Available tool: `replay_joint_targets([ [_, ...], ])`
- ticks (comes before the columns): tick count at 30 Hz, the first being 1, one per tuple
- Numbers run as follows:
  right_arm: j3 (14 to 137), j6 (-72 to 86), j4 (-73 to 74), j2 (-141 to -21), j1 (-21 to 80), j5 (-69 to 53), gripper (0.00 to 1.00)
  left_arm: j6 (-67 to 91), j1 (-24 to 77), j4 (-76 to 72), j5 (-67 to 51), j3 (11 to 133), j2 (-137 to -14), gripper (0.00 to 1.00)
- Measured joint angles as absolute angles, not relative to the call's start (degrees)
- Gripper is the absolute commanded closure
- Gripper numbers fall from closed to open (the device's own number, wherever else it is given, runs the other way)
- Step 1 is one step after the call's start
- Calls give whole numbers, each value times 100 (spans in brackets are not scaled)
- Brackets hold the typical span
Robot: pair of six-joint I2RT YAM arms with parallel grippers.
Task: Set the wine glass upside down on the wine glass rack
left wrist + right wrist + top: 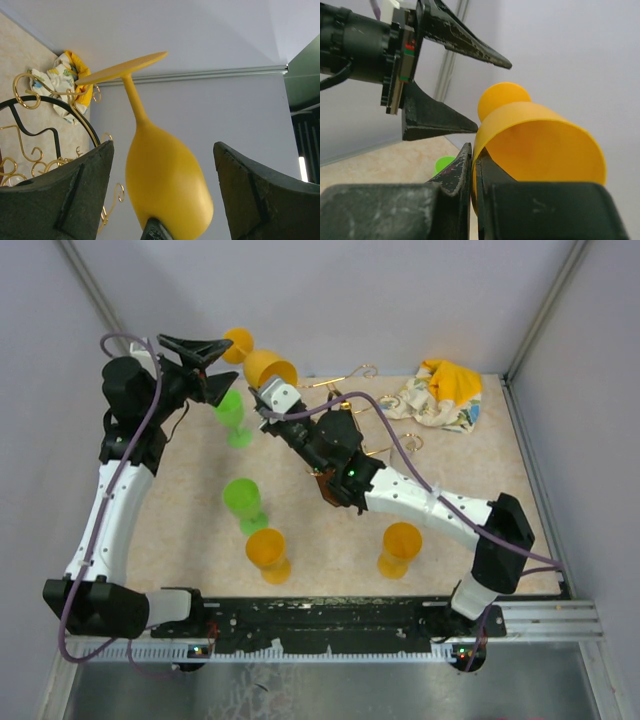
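An orange wine glass (262, 364) hangs tilted in the air at the back of the table, foot toward the rear wall. My right gripper (271, 391) is shut on its rim, one finger inside the bowl and one outside (474, 150). In the left wrist view the bowl (165, 185) sits between the fingers of my open left gripper (164, 146), with a gap on each side. That gripper (232, 362) reaches in from the left. The wine glass rack (352, 374), gold wire on a dark base, stands behind the right arm and is partly hidden; its curls (27, 92) show beyond the glass.
Two green glasses (232, 416) (243, 500) and two orange ones (268, 552) (400, 546) stand on the beige table top. A crumpled patterned cloth (440, 395) lies at the back right. Grey walls enclose the table on three sides.
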State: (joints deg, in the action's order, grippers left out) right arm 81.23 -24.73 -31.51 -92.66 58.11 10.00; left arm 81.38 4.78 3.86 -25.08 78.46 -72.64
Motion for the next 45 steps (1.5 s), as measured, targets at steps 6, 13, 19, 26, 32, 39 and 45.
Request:
replay_joint_targets([
  [6, 8156, -2552, -3208, -9284, 5940, 932, 100, 8141, 478, 392, -2510, 7669, -7188, 18],
  [13, 8156, -2596, -3216, -9373, 6040, 908, 100, 8204, 478, 381, -2508, 7491, -7170, 28],
  [19, 8156, -2609, -3216, -9415, 6163, 869, 100, 8259, 478, 351, -2491, 7411, -7168, 41],
  [26, 8156, -2842, -3218, -9426, 6322, 943, 100, 8263, 478, 261, -2436, 7400, -7168, 66],
  [32, 8156, -3050, -3264, -9480, 6403, 1107, 88, 8298, 473, 244, -2320, 7400, -7168, 83],
  [39, 8156, -3148, -3153, -9631, 6451, 1173, 71, 8020, 480, 102, -2353, 7406, -7258, 100],
  [45, 8152, -3186, -2976, -9612, 6449, 1376, 54, 7459, 480, -270, -2606, 7572, -7618, 100],
])
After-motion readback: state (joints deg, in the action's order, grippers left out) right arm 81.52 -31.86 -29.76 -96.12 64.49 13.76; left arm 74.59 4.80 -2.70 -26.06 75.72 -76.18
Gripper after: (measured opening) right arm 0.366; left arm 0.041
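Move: The orange wine glass lies on its side in mid-air, with the right fingers already pinching its rim. Its middle is about 2 cm ahead, 4 cm right and 1 cm below the open left gripper. From the right gripper, the glass's middle is some 6 cm ahead, 2 cm left and 1 cm up. The left gripper is about 4 cm ahead of the right one, 6 cm left and 2 cm up. The rack stands roughly 8 cm ahead of the left gripper, 22 cm right and 28 cm below. Bring the right gripper, still pinching the rim, about 5 cm back and left so that the stem goes between the left fingers. Meanwhile sink the left gripper some 2.5 cm and close its fingers on the stem. As they shut, open the right fingers about a third and lower them a little, then ease the left gripper forward. ##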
